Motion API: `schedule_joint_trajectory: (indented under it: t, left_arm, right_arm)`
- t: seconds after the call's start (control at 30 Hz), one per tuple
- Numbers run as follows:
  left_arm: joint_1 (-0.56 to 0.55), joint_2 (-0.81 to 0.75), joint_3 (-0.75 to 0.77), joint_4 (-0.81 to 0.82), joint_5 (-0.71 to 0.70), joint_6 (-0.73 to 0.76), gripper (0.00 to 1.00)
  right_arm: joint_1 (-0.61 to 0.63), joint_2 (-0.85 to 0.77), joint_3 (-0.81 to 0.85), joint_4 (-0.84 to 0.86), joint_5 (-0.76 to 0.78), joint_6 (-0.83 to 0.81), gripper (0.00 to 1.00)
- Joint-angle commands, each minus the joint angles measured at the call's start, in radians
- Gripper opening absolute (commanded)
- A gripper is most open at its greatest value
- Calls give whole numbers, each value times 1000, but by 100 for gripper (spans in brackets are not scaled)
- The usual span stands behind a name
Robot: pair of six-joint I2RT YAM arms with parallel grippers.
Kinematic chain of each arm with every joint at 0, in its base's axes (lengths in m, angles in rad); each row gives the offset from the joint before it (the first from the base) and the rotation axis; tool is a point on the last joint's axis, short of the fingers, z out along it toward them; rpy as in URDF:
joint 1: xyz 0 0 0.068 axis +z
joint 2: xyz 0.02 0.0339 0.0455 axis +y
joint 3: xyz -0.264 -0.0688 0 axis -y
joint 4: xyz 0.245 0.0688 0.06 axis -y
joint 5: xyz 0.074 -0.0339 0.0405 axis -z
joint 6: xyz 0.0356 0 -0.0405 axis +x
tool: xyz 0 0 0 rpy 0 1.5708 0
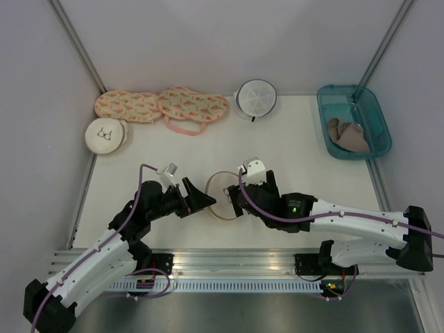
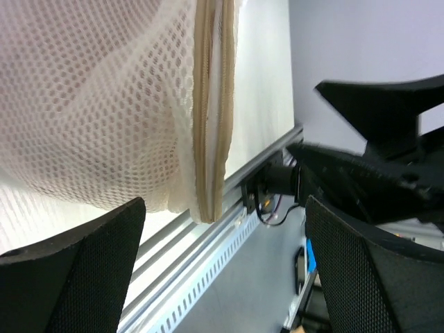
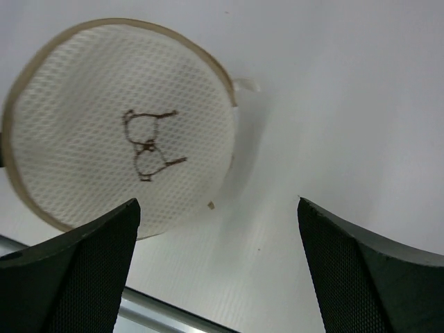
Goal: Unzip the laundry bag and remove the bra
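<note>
The laundry bag (image 1: 222, 196) is a round cream mesh bag with a tan zipper rim. It lies on the table between my two grippers. In the right wrist view its face (image 3: 104, 132) shows a small bra outline drawing. In the left wrist view its bulging mesh side and tan zipper band (image 2: 211, 139) fill the upper left; the band looks shut. My left gripper (image 1: 207, 201) is open and empty just left of the bag (image 2: 225, 236). My right gripper (image 1: 234, 201) is open and empty at the bag's right edge (image 3: 218, 236). The pink bra is hidden.
A second round cream bag with a black bra outline (image 1: 105, 136) lies at back left. Two peach patterned pouches (image 1: 163, 105) and a white mesh bag with dark rim (image 1: 255, 98) lie at the back. A teal bin (image 1: 374, 111) holds a tan-grey bra (image 1: 347, 135).
</note>
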Motion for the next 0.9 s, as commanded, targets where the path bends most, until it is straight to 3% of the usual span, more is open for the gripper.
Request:
schedule_joint_trajectory:
  t: [0.0,0.17,0.4,0.53,0.8,0.87]
  left_arm:
    - [-2,-155,-36,-52,-150,-62,100]
    - [-2,-352,-53,-174,-284,-122,99]
    - [-2,-522,-51,-320,-345,-159,99]
    - [-2,-582,-44,-382,-356,-165,99]
    - [-2,-656,10,-495,-376,-170,99]
    - [-2,-689,24,-520,-376,-170,99]
  right_arm:
    - [30,2,32,114,-111,-58,98]
    - [82,60,73,194,-151,-70,98]
    - [103,190,174,246,-107,-23,98]
    - [103,281,289,182,4,35,82]
    - [103,414,385,97,67,101,67]
    - [103,428,391,83,76,123,54]
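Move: The laundry bag lies in front of both hands. Its middle is about 7 cm to the right hand's left, nearly level fore and aft, and 11 cm below. Its left zipper edge is some 13 cm left of that hand and 9 cm down. The white net hat lies about 31 cm ahead and 3 cm right, the patterned cloth 31 cm ahead and 21 cm left. From the left hand, the zipper edge is about 2 cm to the right, 8 cm below. The bag's left zipper edge is what the right hand heads for: holding nothing, it sweeps about 13 cm left over the bag, bowing 3 cm back and out again, rising slightly then dipping, while its fingers close from wide to just over half. The open left hand clears the way, drawing some 8 cm left, up then partly down, turning about 20 degrees counter-clockwise. ##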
